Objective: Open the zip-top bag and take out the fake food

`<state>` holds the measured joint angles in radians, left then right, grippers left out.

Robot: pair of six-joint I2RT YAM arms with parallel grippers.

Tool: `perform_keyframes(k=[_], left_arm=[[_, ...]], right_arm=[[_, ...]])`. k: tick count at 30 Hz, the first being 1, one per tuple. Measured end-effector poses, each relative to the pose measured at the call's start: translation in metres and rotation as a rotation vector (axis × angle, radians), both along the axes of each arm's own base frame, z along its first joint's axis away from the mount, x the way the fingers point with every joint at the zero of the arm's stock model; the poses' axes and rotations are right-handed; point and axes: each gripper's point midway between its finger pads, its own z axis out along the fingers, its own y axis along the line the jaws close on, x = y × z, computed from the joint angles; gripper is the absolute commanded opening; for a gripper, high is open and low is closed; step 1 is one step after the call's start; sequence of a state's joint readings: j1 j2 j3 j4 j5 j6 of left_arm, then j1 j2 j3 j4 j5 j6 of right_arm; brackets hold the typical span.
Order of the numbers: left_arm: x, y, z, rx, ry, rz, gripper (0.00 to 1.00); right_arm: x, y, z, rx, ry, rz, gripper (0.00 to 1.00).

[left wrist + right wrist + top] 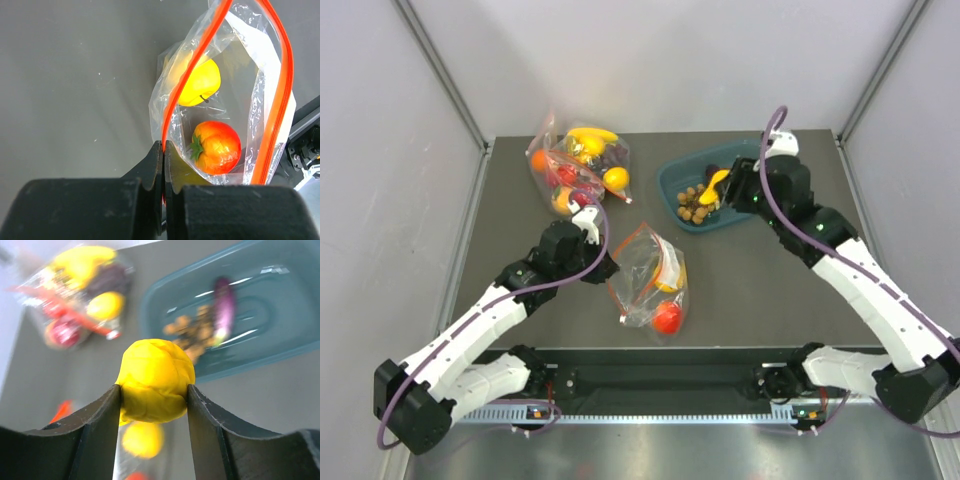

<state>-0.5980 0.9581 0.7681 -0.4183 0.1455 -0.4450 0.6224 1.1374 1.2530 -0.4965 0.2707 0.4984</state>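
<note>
The zip-top bag point(642, 272) lies mid-table with its mouth open and its red-orange zip strip point(186, 82) spread wide. A red tomato point(216, 147) and a yellow apple point(199, 82) lie inside it. My left gripper point(164, 146) is shut on the bag's zip strip at the mouth's left edge; in the top view the left gripper point(607, 265) sits at the bag's left side. My right gripper point(154, 390) is shut on a yellow pear point(155, 377) and hovers at the teal tray point(668, 186), just above its near rim point(250, 365).
In the tray lie a brown knobbly cluster point(192, 330) and a purple eggplant point(223, 307). A second clear bag point(575, 165) full of fruit lies at the back left of the dark table. Grey walls close in both sides.
</note>
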Motion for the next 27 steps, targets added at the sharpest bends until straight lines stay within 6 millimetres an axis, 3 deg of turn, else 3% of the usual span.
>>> perform_keyframes(k=[3,9,14,19,21,22,23,25,27], left_arm=[[0.0,0.0,0.0,0.002,-0.002,-0.001,0.0],[0.0,0.0,-0.001,0.004,0.0,-0.002,0.0],[0.001,0.0,-0.003,0.009,0.006,-0.003,0.0],[0.001,-0.001,-0.002,0.01,0.006,-0.003,0.0],[0.002,-0.001,-0.001,0.008,0.003,-0.003,0.0],[0.002,-0.001,0.0,0.008,0.002,-0.004,0.0],[0.002,-0.001,0.0,0.007,0.001,-0.004,0.0],[0.002,-0.001,0.001,0.007,0.001,-0.003,0.0],[0.002,-0.001,0.001,0.006,0.0,-0.003,0.0]], right_arm=[[0.03,-0.039,-0.008,-0.035,0.018,-0.096,0.3],[0.09,-0.094,-0.042,-0.093,0.107,-0.214,0.3],[0.138,-0.111,-0.073,-0.136,0.179,-0.245,0.3],[0.167,-0.111,-0.103,-0.164,0.239,-0.247,0.32],[0.18,-0.11,-0.111,-0.178,0.255,-0.253,0.38],[0.185,-0.111,-0.114,-0.184,0.261,-0.258,0.46],[0.189,-0.112,-0.118,-0.19,0.269,-0.263,0.6],[0.195,-0.114,-0.124,-0.201,0.279,-0.275,0.68],[0.196,-0.119,-0.129,-0.21,0.296,-0.283,0.82]])
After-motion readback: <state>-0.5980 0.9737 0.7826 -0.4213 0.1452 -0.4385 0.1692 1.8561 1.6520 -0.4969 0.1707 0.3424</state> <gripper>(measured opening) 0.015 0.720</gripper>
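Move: Held over the near left part of the green bin, the yellow pear is already in the right hand; the bin's middle lies about 19 cm ahead, 7 cm to the right and 29 cm below. The brown clump in the bin is roughly 12 cm straight ahead, the eggplant some 18 cm ahead and 5 cm right, both about 28 cm down. From the left hand the bin's middle is about 28 cm ahead, 27 cm right and 15 cm lower. Carrying the pear over the bin, the right hand sweeps forward about 20 cm while sinking 13 cm and going 12 cm right, the rightward part mostly early. The wrist tips down and turns clockwise, each some 15 degrees; slowing past the eggplant, the fingers open and let the pear go above the bin. The left hand stays put, still pinching the bag's orange zip edge. ##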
